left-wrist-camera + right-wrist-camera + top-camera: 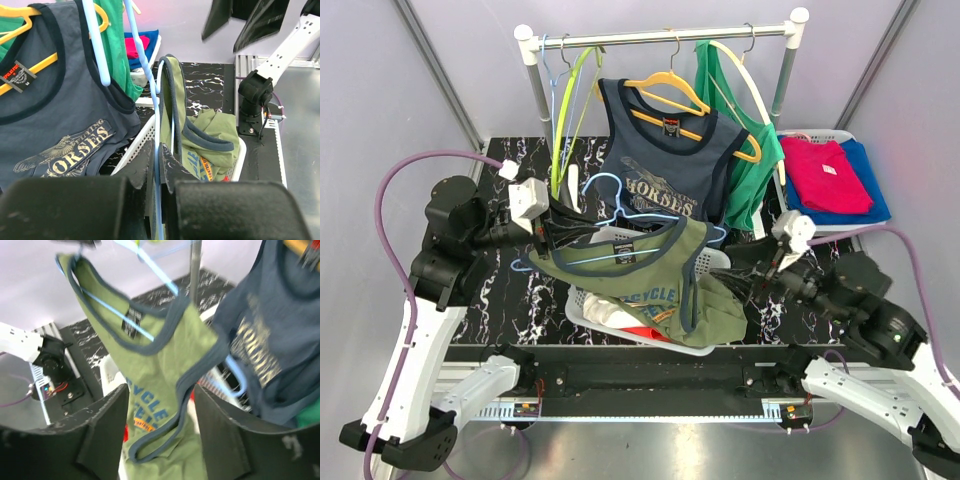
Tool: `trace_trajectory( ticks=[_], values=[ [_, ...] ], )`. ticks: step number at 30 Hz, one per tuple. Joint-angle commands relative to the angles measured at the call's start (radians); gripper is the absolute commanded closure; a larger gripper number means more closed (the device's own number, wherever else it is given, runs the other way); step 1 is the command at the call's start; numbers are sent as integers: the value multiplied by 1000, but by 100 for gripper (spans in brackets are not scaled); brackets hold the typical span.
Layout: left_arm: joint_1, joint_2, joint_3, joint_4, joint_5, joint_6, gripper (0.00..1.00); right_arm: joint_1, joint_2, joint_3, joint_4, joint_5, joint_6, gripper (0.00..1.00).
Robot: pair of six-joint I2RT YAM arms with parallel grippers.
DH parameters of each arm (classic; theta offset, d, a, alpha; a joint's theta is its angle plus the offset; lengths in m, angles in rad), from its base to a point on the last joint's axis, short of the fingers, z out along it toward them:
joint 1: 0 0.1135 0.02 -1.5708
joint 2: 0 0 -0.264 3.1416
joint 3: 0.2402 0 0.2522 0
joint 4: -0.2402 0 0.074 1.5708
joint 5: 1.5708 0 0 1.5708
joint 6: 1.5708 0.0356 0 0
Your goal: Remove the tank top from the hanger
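Note:
An olive green tank top [650, 265] with navy trim hangs on a light blue hanger [616, 190] above a white basket [592, 310]. My left gripper [548, 238] holds that hanger on its left side. In the left wrist view the jaws [159, 150] are shut on the thin blue hanger wire [145, 65], with the tank top [210, 135] draped just beyond. My right gripper [752, 268] stands to the right of the garment. It is open [160, 395], and the tank top [155, 355] hangs ahead of its fingers, untouched. The hanger's far end [239, 375] pokes out bare past the strap.
Behind stands a clothes rack [660, 37] with a navy tank top [665, 160] on a yellow hanger and a bright green top [752, 170] beside it. Red and blue folded clothes [825, 175] lie in a tray at the back right. More clothes fill the white basket.

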Motion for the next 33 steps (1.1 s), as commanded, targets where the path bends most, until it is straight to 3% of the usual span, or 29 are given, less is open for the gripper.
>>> trace_trajectory(
  ticks=[1, 10, 17, 21, 24, 27, 33],
  values=[
    [9, -21, -3, 86, -15, -2, 96, 4, -7, -122, 99, -42, 139, 41],
    [11, -30, -6, 92, -4, -16, 96, 5, 68, -199, 293, -71, 180, 43],
    [11, -42, -12, 90, 2, -18, 97, 5, 137, -204, 389, -64, 179, 52],
    [11, -44, -11, 90, 3, -21, 97, 4, 173, -205, 437, -73, 187, 63],
    [12, -45, -11, 90, 2, -22, 97, 4, 176, -193, 432, -71, 190, 78],
    [12, -45, -12, 90, 2, -21, 97, 5, 158, -184, 402, -56, 193, 100],
    [14, -48, -18, 96, 2, -19, 97, 4, 61, -196, 342, 34, 190, 100]
  ],
)
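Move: The green tank top's right strap, draped over the blue hanger, lies about 7 cm left and 5 cm ahead of the open right hand, some 3 cm below. The hanger's right end is roughly 8 cm ahead, 2 cm left and 5 cm below; the basket's middle is about 14 cm left, 3 cm ahead and 22 cm below. From the left hand, pinching the hanger, that strap is roughly 17 cm right, straight ahead 0 cm and about level. Closing fully just short of the green tank top's right strap, the right fingers end close to the cloth below the neckline; whether they pinch any can't be seen. The hand first drops about 8 cm, then comes up a little while reaching left some 7 cm and slightly forward, its wrist rolling about 10 degrees, and at the end eases about 1 cm back right. The left hand keeps its hold on the blue hanger. ##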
